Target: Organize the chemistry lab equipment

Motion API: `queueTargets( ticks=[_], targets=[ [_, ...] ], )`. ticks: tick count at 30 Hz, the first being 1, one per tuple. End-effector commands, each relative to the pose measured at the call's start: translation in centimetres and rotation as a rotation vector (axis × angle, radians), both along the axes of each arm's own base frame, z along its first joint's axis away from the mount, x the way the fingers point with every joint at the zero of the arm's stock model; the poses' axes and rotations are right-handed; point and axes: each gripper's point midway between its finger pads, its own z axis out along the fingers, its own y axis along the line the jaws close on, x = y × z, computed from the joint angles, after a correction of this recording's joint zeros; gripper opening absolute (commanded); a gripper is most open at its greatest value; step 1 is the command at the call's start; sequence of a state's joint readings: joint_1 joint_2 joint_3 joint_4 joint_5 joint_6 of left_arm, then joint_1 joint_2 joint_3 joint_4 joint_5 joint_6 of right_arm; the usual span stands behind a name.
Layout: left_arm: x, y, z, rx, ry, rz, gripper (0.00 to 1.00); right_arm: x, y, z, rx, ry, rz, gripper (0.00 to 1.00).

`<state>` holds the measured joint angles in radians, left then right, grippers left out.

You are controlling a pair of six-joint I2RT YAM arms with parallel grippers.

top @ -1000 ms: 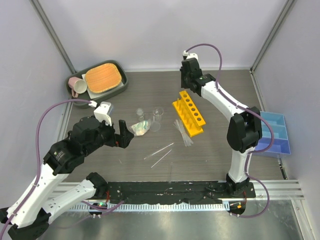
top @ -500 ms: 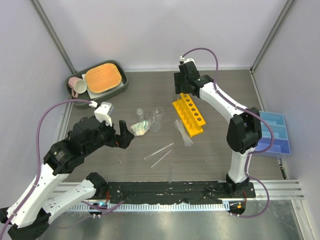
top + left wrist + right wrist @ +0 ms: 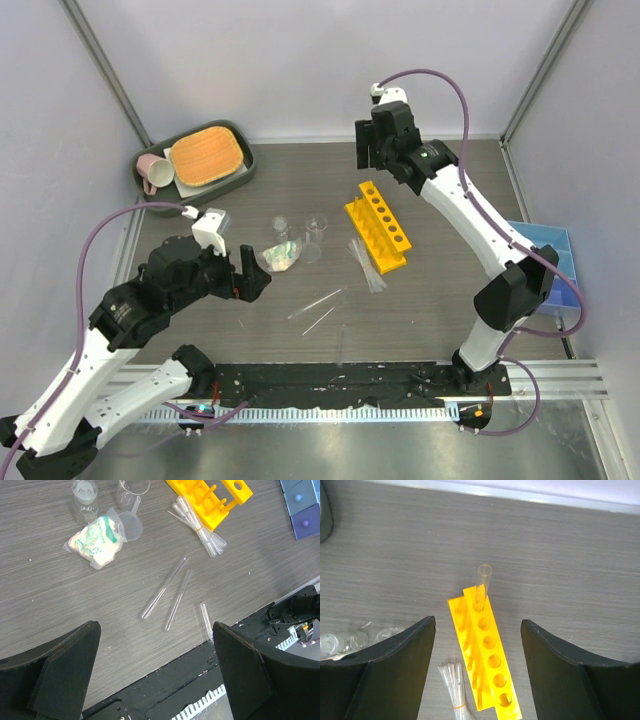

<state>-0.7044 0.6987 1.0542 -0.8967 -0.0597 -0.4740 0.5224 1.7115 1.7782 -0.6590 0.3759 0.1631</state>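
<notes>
The yellow test tube rack (image 3: 378,226) lies at the table's middle right. One clear tube (image 3: 482,586) stands in the end hole of the rack (image 3: 490,655). My right gripper (image 3: 477,624) hangs open above that end, holding nothing, and sits past the rack's far end in the top view (image 3: 368,160). Two loose tubes (image 3: 165,587) lie side by side, and a third (image 3: 205,621) lies by the front edge. The pipette bundle (image 3: 200,527) lies beside the rack. Small beakers (image 3: 316,226) stand left of it. My left gripper (image 3: 155,627) is wide open and empty above the left part of the table.
A clear bag of white-green material (image 3: 95,540) lies by the beakers. The blue compartment tray (image 3: 555,265) sits at the right edge. A grey tray (image 3: 240,170) holding an orange pad and a pink mug stands at the back left. Walls close in three sides.
My right gripper has opened and drawn up and back from the rack, leaving the tube standing in the end hole. The left arm has barely shifted.
</notes>
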Motion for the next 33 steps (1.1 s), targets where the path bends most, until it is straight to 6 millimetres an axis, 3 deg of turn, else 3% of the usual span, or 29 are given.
queueTargets(
  ticks=[1, 7, 14, 33],
  targets=[
    [0.2, -0.4, 0.8, -0.036, -0.018, 0.002, 1.00, 1.9, -0.6, 1.1, -0.022, -0.029, -0.050, 0.73],
    [0.5, -0.5, 1.2, -0.028, -0.019, 0.000, 1.00, 5.1, 0.0, -2.5, -0.016, 0.071, -0.070, 0.63],
    [0.5, -0.4, 1.3, -0.012, -0.021, -0.004, 1.00, 7.2, 0.2, -4.4, -0.020, 0.114, -0.077, 0.60],
    [0.6, -0.1, 0.9, 0.012, -0.024, 0.000, 1.00, 8.2, 0.4, -6.7, -0.020, 0.156, -0.072, 0.47]
  ],
)
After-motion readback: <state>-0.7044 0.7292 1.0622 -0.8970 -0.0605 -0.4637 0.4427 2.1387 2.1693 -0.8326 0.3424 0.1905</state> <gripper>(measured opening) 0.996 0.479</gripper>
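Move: The test tube standing upright in the yellow rack's farthest hole is about 6 cm ahead of the right hand, level with it sideways, its middle some 17 cm below and its rim about 9 cm below. The rack's middle lies 4 cm back and 3 cm right of this hand; the pipette bundle 12 cm back, 1 cm left; the beaker 5 cm back, 10 cm left. From the left hand, the tube is roughly 32 cm ahead and 21 cm right. The upright test tube's rim is approached from above and behind by the right hand: after a slight lift it swoops forward about 7 cm and down to some 9 cm below its start, then eases up a little. The wrist tips about 10 degrees further down while the fingers narrow from three-quarters open to about half, either side of the rim without visibly gripping it. ##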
